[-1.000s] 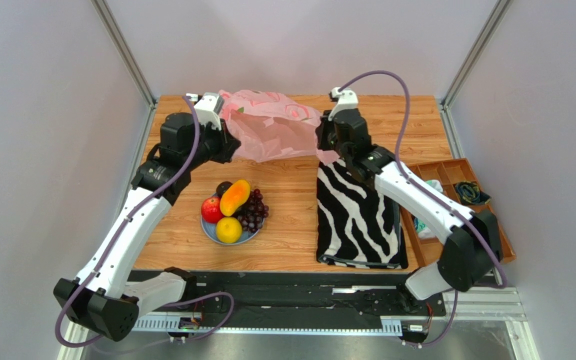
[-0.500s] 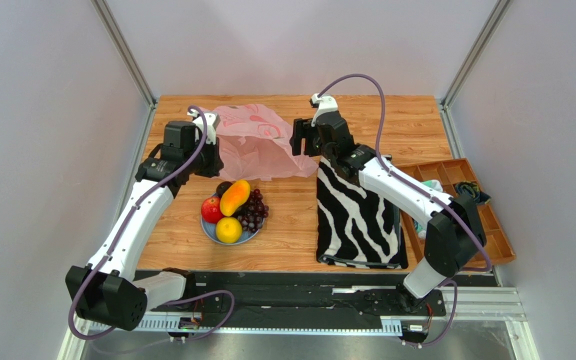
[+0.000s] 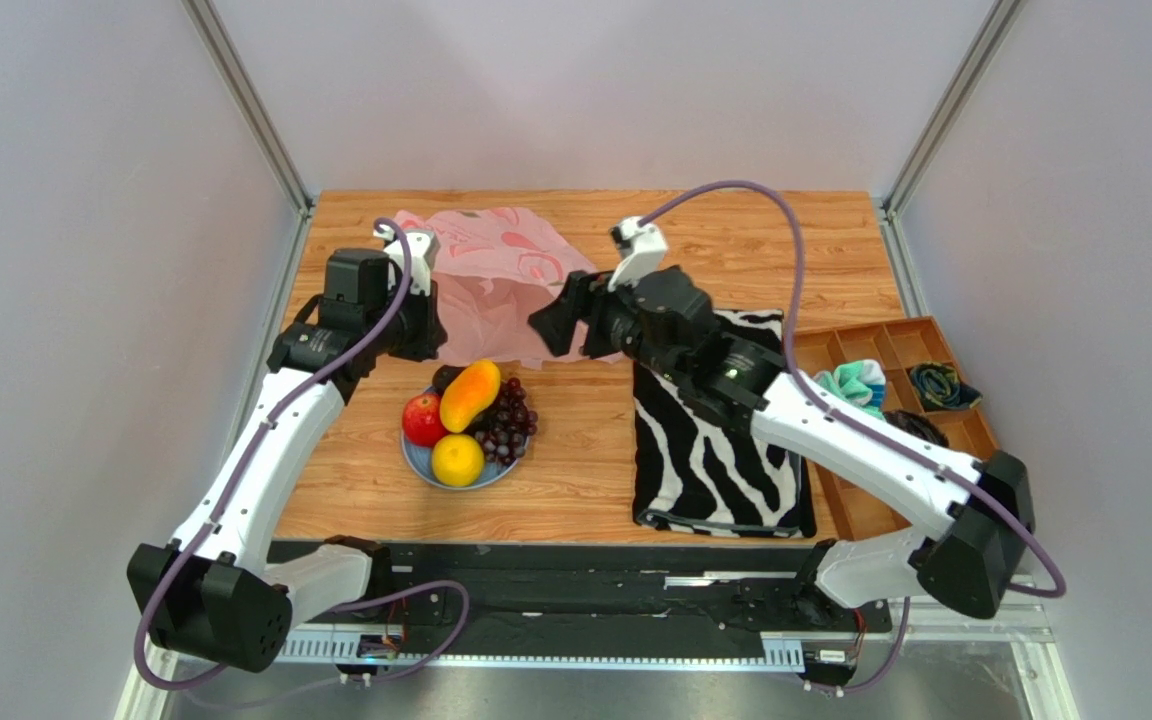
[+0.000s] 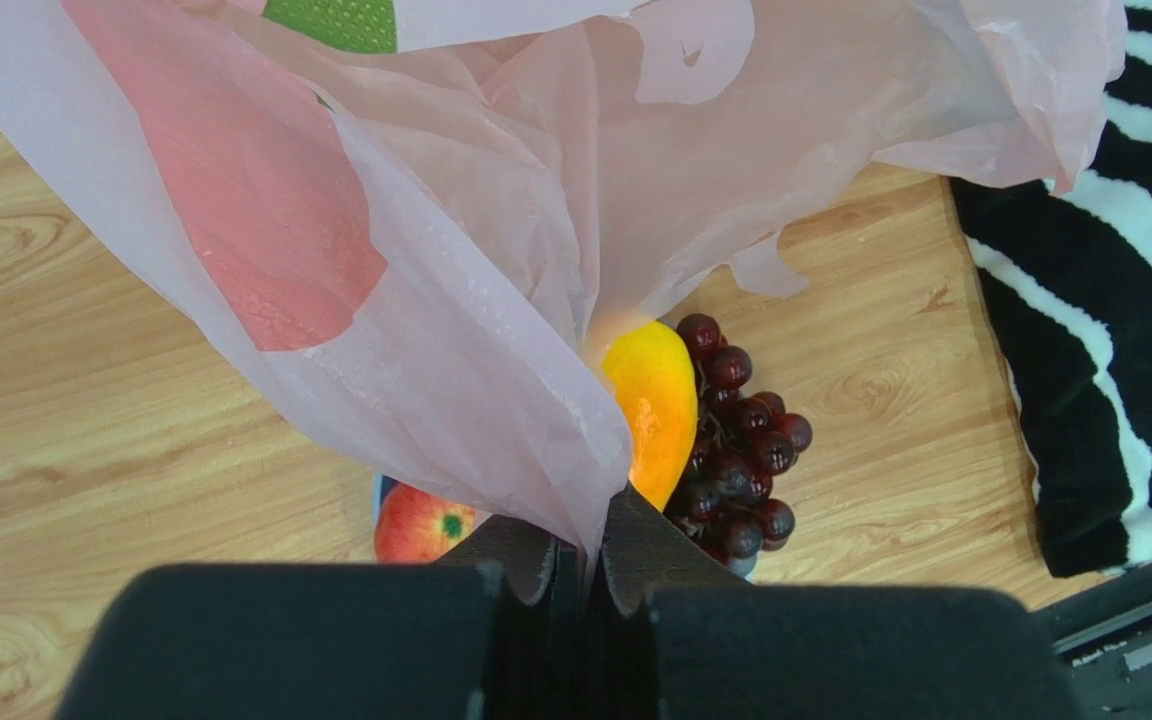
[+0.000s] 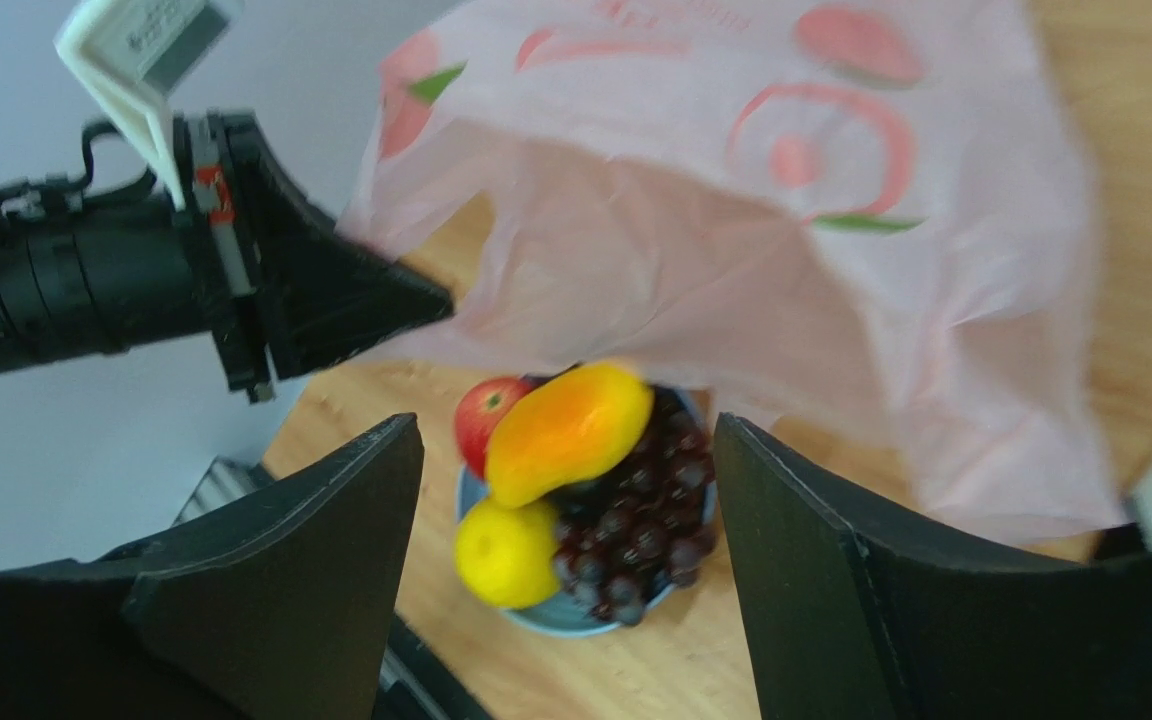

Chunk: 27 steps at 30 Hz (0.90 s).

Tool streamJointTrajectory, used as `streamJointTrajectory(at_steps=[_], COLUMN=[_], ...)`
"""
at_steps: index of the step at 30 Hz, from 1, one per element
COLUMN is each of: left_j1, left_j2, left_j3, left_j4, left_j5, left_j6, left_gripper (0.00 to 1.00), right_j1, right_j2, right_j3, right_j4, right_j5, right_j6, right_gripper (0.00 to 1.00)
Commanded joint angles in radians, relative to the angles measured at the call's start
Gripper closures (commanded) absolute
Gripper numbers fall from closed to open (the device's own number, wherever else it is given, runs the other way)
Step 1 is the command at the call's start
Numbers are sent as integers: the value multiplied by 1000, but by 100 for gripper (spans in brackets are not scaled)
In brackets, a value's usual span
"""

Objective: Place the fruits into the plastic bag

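The pink plastic bag point(image 3: 495, 285) droops over the back of the table, its left edge pinched in my shut left gripper point(image 3: 426, 321). In the left wrist view the film point(image 4: 507, 225) runs straight into the closed jaws point(image 4: 593, 548). On the blue plate point(image 3: 420, 465) lie a red apple point(image 3: 422, 419), a mango point(image 3: 471, 395), a yellow citrus point(image 3: 458, 459), dark grapes point(image 3: 507, 423) and a dark plum point(image 3: 447, 375). My right gripper point(image 3: 552, 323) hangs open and empty beside the bag; its wrist view looks down at the mango point(image 5: 567, 428) and grapes point(image 5: 642, 525).
A zebra-striped cloth point(image 3: 717, 435) lies right of the plate, under the right arm. A wooden compartment tray point(image 3: 913, 405) with small items sits at the table's right edge. Grey walls close in the sides and back.
My right gripper has let go of the bag, opened, and swung left and nearer, toward the plate. The bag's right side has sagged. The left gripper came slightly nearer, still gripping.
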Motion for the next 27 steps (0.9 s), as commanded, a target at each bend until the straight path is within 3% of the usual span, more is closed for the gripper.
streamJointTrajectory(at_steps=[1, 13, 27], left_j1=[7, 6, 7], left_j2=[-27, -35, -26], left_j3=[1, 2, 2], left_j4=[14, 1, 0], left_j5=[26, -50, -39], left_j6=[10, 19, 16], left_gripper=[100, 100, 100], right_j1=[59, 104, 56], right_j2=[136, 420, 535], right_j3=[6, 109, 147], right_j4=[32, 119, 150], right_j5=[-125, -222, -234], right_j6=[169, 269, 307], right_gripper=[26, 27, 25])
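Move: The mango, on top of the blue fruit bowl, lies about 16 cm to the right hand's left, roughly level with it in reach, and some 22 cm below. The grapes are 11 cm left and 4 cm back, the yellow fruit 18 cm left and 9 cm back, and the plastic bag's middle 9 cm ahead and 7 cm left. From the left hand, the mango is about 7 cm right, 2 cm back and 13 cm below. The mango is what the open right hand comes down on: the hand sinks some 16 cm and swings about 11 cm left, drawing back 4 cm at first and then easing forward again. Its fingers tip roughly 25 degrees farther down and stay wide, stopping just short of the mango on its grape side. The left hand stays put, still pinching the bag's edge over the bowl. ##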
